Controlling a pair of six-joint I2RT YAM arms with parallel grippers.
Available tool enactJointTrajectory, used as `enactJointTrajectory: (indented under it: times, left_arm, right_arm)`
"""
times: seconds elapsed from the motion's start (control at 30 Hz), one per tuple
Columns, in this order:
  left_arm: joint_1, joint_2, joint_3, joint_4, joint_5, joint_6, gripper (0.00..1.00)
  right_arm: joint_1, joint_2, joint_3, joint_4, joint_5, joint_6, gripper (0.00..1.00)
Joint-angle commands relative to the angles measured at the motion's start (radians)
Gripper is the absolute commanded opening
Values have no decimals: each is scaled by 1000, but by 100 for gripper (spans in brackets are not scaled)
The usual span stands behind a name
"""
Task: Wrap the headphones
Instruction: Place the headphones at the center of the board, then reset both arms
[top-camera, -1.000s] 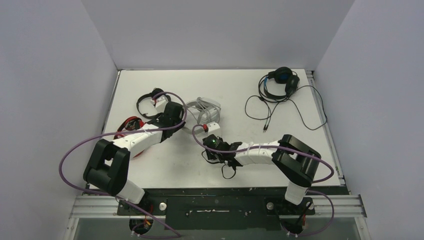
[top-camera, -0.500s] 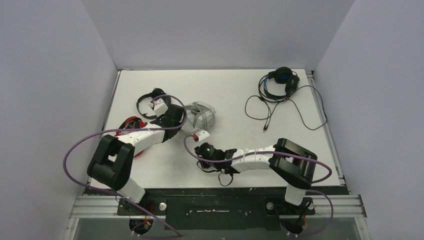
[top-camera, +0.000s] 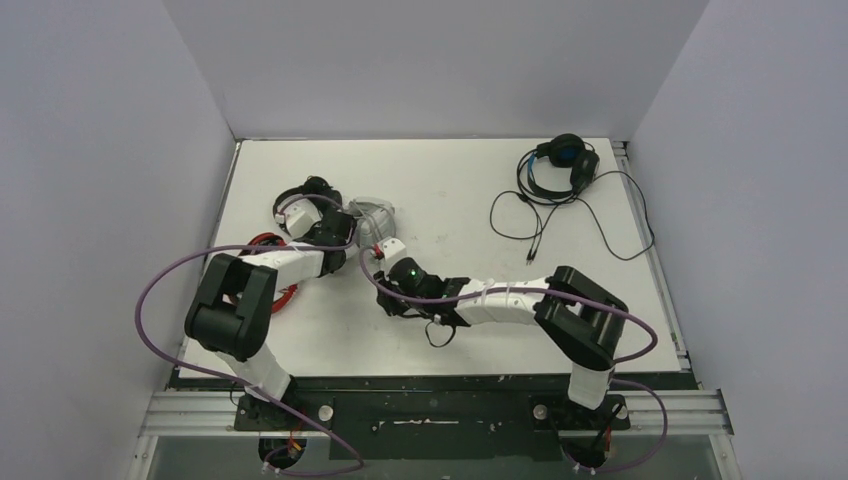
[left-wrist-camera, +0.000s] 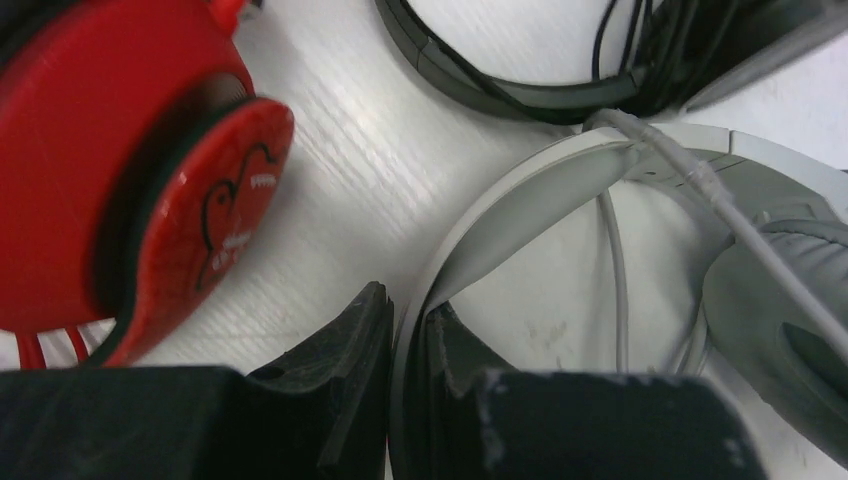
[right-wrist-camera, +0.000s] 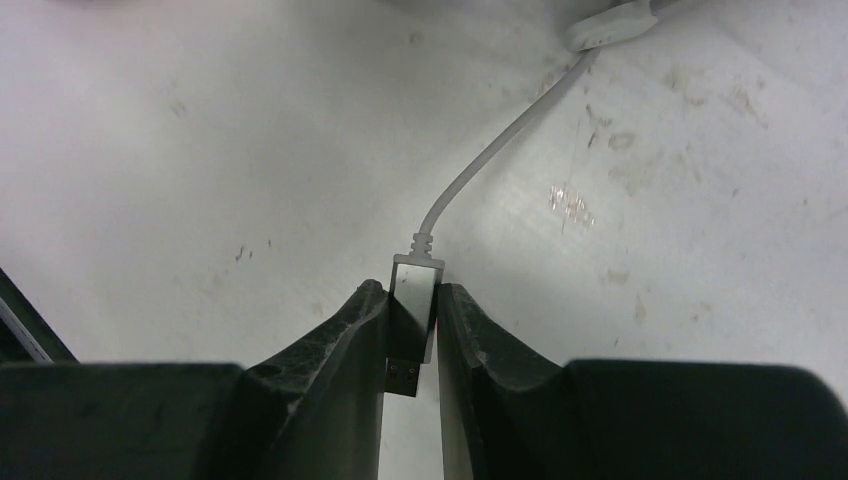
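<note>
The white-grey headphones (top-camera: 374, 214) lie at left centre; my left gripper (left-wrist-camera: 408, 312) is shut on their thin headband (left-wrist-camera: 520, 185), with a grey ear cup (left-wrist-camera: 780, 330) to the right. Their white cable (right-wrist-camera: 490, 160) ends in a USB plug (right-wrist-camera: 415, 278), and my right gripper (right-wrist-camera: 412, 296) is shut on that plug just above the table. In the top view the left gripper (top-camera: 345, 224) and right gripper (top-camera: 386, 286) sit close together. The red-and-black headphones (left-wrist-camera: 150, 200) and the small black headphones (left-wrist-camera: 520, 95) lie right beside the white headband. The black-and-blue headphones (top-camera: 560, 163) rest far right.
The loose black cable (top-camera: 590, 225) of the black-and-blue headphones sprawls over the right side of the white table (top-camera: 460, 180). Purple arm cables loop over the left and near parts. Grey walls close in the left, right and back edges.
Both arms have moved left. The white-grey headphones went left with the left gripper, up against the black and red ones. The right gripper's jaws have narrowed onto the plug.
</note>
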Motion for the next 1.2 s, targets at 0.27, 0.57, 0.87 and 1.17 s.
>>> enactJointTrajectory:
  times: [0.27, 0.57, 0.87, 1.17]
  left_arm:
    - [93, 81, 6, 363, -238, 211, 0]
    - [97, 36, -58, 466, -149, 289, 18]
    - [96, -56, -31, 342, -90, 244, 56]
    - [75, -282, -47, 206, 81, 307, 81]
  right_arm:
    - [-60, 232, 233, 218, -346, 11, 2]
    - [-104, 310, 257, 368, -436, 108, 4]
    - [-135, 232, 224, 309, -382, 109, 52]
    - [-186, -19, -3, 321, -324, 94, 73]
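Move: The left fingers already grip the band of the white headphones, whose resting spot is about 4 cm ahead and 4 cm left, at the same height. From that hand, the red headphones lie roughly 12 cm left and 4 cm back, the black headphones some 11 cm ahead and 3 cm left. The right hand holds the USB plug; its spot is about 4 cm ahead and 8 cm left, level, with the white headphones' middle some 20 cm ahead and 7 cm left of the hand. Keeping its pinch on the white band, the left hand shifts it about 4 cm forward and 4 cm left, into the space by the red and black headphones, then opens wide and rises some 6 cm clear, its fingers tipping up a little. The right hand carries the plug about 8 cm left and 4 cm forward, dipping slightly and coming back up as its wrist rolls some 20 degrees, then opens to let go of the plug and draws back about 4 cm to the right. ##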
